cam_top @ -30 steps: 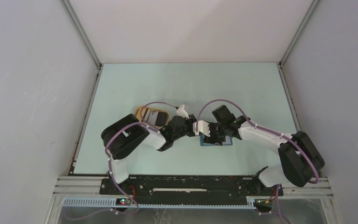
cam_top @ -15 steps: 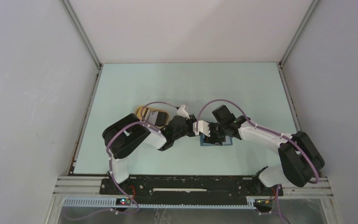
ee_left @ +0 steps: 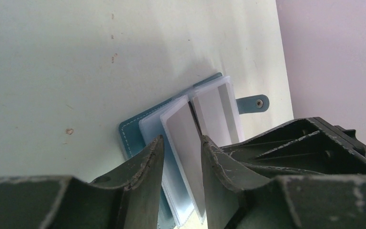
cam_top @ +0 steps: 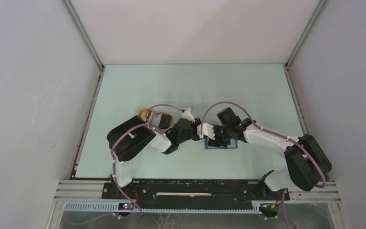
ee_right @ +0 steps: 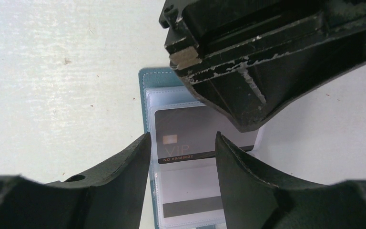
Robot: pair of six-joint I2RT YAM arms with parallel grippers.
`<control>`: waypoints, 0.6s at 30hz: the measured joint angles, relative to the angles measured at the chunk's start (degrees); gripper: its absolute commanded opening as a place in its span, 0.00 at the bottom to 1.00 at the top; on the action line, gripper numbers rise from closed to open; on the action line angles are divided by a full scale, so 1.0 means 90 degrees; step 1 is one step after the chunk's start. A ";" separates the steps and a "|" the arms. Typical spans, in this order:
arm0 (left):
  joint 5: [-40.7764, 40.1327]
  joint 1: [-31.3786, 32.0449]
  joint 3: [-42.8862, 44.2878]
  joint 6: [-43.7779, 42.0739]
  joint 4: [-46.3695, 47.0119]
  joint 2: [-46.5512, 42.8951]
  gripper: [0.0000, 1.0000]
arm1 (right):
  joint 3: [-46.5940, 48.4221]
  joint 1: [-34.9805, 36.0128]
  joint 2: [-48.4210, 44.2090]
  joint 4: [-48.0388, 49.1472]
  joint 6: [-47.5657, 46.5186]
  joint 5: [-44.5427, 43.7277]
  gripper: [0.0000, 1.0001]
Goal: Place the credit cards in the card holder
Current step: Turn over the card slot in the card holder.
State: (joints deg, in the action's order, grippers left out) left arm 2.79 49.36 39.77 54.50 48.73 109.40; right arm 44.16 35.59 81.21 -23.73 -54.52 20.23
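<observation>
The teal card holder (cam_top: pixel 219 148) (ee_left: pixel 131 131) (ee_right: pixel 144 95) lies open on the table, its clear sleeves facing up. My left gripper (cam_top: pixel 204 131) (ee_left: pixel 182 138) is part open, its fingers straddling a grey credit card (ee_left: pixel 178 124). That card, marked VIP (ee_right: pixel 190 133), lies inside a clear sleeve. My right gripper (cam_top: pixel 218 139) (ee_right: pixel 182 136) is open, its fingers straddling the sleeves from the other side. Another credit card (ee_right: pixel 195 207) (ee_left: pixel 217 112) sits inside a sleeve, showing its dark stripe.
A tan oval tray (cam_top: pixel 145 113) stands just left of the left wrist with a dark card (cam_top: pixel 162 121) in it. The two grippers crowd each other over the holder. The holder's snap tab (ee_left: pixel 252 102) sticks out on the far side.
The left arm has crept slightly to the right toward the holder. Both grippers keep the same opening and the right arm has not moved.
</observation>
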 measured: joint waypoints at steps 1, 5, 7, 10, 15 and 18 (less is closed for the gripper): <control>0.0015 0.0010 0.0017 0.0000 0.0000 0.0007 0.39 | 0.0000 0.0000 0.0000 0.0000 0.0002 0.0000 0.60; 0.0073 0.0058 0.0041 0.0007 0.0010 0.0007 0.38 | 0.0000 0.0000 0.0000 0.0000 0.0002 0.0000 0.60; 0.0100 0.0085 0.0041 0.0017 0.0012 0.0007 0.37 | 0.0000 0.0000 0.0000 0.0000 0.0002 0.0000 0.61; 0.0131 0.0117 0.0041 0.0080 0.0073 0.0007 0.36 | 0.0000 0.0000 0.0000 -0.0012 0.0002 0.0000 0.68; 0.0165 0.0124 0.0041 0.0168 0.0243 0.0007 0.35 | 0.0000 -0.0109 -0.0063 -0.0197 0.0056 0.0097 0.82; 0.0228 0.0141 0.0041 0.0221 0.0355 0.0007 0.35 | 0.0000 -0.0316 -0.0262 -0.0352 0.0039 0.0277 0.84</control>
State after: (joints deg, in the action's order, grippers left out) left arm 4.84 50.63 40.14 56.49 51.92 109.47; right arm 44.16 32.75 78.85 -26.89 -54.17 22.72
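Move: From the left hand, the raised card slot page stands right at the fingertips, about 1 cm ahead and 1 cm to the right, its middle some 1 cm lower. The open holder's middle is roughly 3 cm right, 1 cm ahead and 3 cm below; its clasp tab is about 12 cm right and level. The basket sits some 27 cm left and 9 cm ahead. From the right hand, the page is about 2 cm left, 1 cm ahead. Bring the left gripper about 1.5 cm right and 1 cm back with the card slot page kept between its fingertips, then also lift it some 1.5 cm while the fingers narrow slightly, to carry the page over towards the clasp side. Late on, open the right gripper wider and back it off about 1 cm right, rising a little. ##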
